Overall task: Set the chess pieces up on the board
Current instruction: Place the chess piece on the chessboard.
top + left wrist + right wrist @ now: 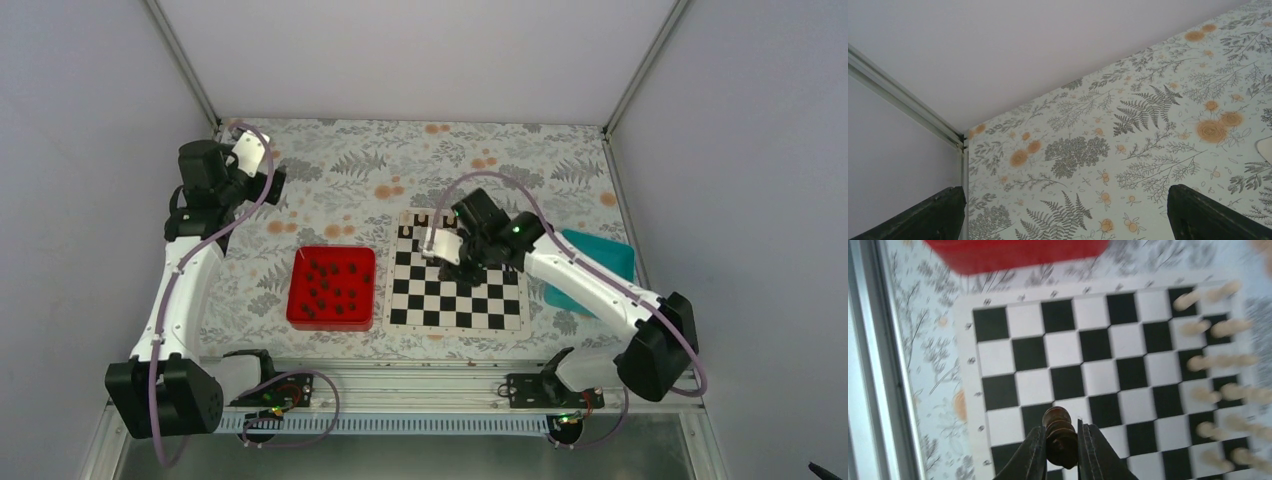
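The board of black and cream squares lies mid-table, also filling the right wrist view. My right gripper is shut on one dark brown chess piece, held tilted well above the board's squares near its left border in that view. From above, the right gripper hovers over the board's middle. Several more dark chess pieces lie in the red tray. My left gripper is open and holds nothing, over the table's far left corner.
Pale pieces stand in rows along one side of the board, at its far edge from above. A teal tray lies right of the board, partly under the right arm. The enclosure walls meet close behind the left gripper.
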`<act>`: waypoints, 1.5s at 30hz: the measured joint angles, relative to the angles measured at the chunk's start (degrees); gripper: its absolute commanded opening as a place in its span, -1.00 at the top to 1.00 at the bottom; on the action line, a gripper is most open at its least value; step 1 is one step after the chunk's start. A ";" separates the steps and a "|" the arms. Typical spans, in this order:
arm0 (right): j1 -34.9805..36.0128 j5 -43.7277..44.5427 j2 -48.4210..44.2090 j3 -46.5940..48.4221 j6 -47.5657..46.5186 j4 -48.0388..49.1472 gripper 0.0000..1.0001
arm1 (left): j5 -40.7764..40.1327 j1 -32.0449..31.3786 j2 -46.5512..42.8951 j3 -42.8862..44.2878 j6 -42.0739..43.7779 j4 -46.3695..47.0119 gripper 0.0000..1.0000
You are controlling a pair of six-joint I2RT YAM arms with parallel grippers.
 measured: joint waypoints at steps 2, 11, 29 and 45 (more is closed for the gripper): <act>-0.02 -0.31 -1.81 -4.76 0.39 0.39 0.92 | 0.02 0.00 0.44 0.00 -0.15 0.50 -1.00; -0.31 -2.19 -2.84 -15.23 0.92 4.66 0.91 | 0.15 0.00 1.79 0.00 -0.39 1.01 -1.00; -0.31 -5.77 2.12 -18.88 0.52 8.28 0.89 | 0.15 0.00 1.73 -0.11 -0.33 0.98 -1.00; -0.17 -5.86 4.26 -19.65 0.33 8.74 0.78 | 0.35 0.00 2.23 -0.11 -0.31 0.98 -1.00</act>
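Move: The right hand holds a dark chess piece above the board; its target, the e square in the nearest row, lies about 6 cm back, roughly level sideways, and some 15 cm below. The near row of pale pieces stands about 16 cm ahead of this hand and straight on, 14 cm below; the red box's middle is 27 cm left and 2 cm ahead, 14 cm below. From the idle left hand, that square lies about 42 cm right, 21 cm back and 27 cm below. The right hand lowers the still-pinched piece about 12 cm towards e1, drawing back 5 cm, fingertips swinging 15 degrees baseward. ##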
